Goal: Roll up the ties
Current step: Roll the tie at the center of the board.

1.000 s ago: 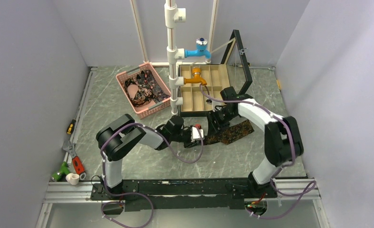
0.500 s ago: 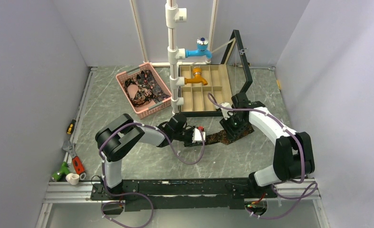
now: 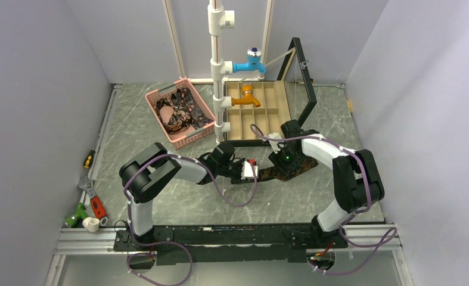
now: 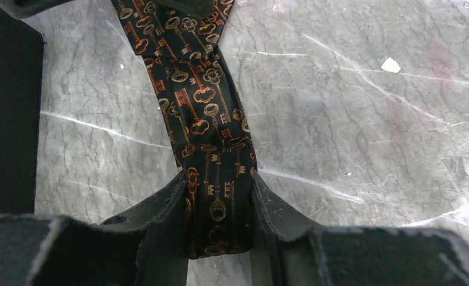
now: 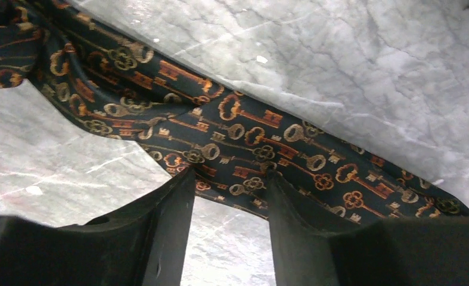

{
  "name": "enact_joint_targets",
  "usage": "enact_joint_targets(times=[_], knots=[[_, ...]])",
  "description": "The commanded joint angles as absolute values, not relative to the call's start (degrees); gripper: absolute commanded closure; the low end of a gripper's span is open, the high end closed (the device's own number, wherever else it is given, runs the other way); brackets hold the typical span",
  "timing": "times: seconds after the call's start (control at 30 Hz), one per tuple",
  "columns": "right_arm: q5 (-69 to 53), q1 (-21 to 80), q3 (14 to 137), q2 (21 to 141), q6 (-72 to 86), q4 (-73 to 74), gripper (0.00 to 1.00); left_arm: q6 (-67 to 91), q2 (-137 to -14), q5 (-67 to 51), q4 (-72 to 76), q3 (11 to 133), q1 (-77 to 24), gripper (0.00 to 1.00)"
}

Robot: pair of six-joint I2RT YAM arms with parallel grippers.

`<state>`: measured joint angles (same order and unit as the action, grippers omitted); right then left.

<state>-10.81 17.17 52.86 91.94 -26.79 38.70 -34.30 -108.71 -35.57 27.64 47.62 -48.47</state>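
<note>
A dark tie patterned with orange and gold keys lies on the marble table between the two arms. Its narrow end is clamped in my left gripper, which is shut on it low over the table. My right gripper stands open over the wider stretch of the same tie. Both its fingertips rest at the fabric's near edge, and the tie shows in the gap between them. In the top view this gripper covers the tie's middle. More ties lie heaped in the pink basket.
A wooden compartment box with its glass lid raised stands just behind the grippers. A white pipe stand carries a blue tap and an orange tap. Hand tools lie at the table's left edge.
My right gripper slid right along the tie, then back a little to the left, and its jaws stand slightly narrower now. The left gripper kept its hold and place.
</note>
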Motion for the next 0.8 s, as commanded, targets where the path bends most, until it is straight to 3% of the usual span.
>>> enact_joint_targets(times=[0.0, 0.07, 0.2, 0.57, 0.77], knots=[[-7.69, 17.60, 49.73, 93.73, -29.11, 34.87, 0.56, -35.86, -112.72, -31.24, 10.80, 44.45, -48.98, 0.93], [-5.14, 17.62, 48.74, 92.89, -29.61, 34.11, 0.67, -35.88, -112.83, -31.16, 10.68, 44.55, -48.96, 0.93], [-1.71, 17.58, 48.34, 89.16, -30.62, 35.04, 1.00, -35.82, -113.05, -30.77, 10.19, 44.90, -48.96, 0.93], [-1.56, 5.01, 51.94, 73.04, -33.55, 42.72, 1.00, -36.02, -113.31, -31.07, 9.46, 45.34, -49.03, 0.94], [-0.82, -6.77, 53.04, 72.82, -31.10, 41.35, 1.00, -36.65, -112.93, -31.34, 9.85, 44.86, -49.00, 0.94]])
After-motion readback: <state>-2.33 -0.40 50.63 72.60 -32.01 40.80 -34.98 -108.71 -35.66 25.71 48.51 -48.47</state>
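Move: The tie's free end, folded back over the strip, lies just under the right fingers: about 1 cm ahead, 1 cm to the right and 1 cm down. The tie's far bend is some 9 cm to the right and 4 cm ahead; the roll sits about 15 cm left and 3 cm nearer the base. The compartment box's middle is 12 cm left and 20 cm ahead. From the left hand the free end lies about 16 cm right and 4 cm ahead. The tie's folded-back free end is pinched as the right fingers shut fully after a small shift forward and right. Still gripping it, the right hand carries it about 11 cm to the right and 7 cm up, away from the roll, its fingertips swinging some 15 degrees forward with a similar clockwise turn. The left hand stays in place, keeping its hold on the roll. ##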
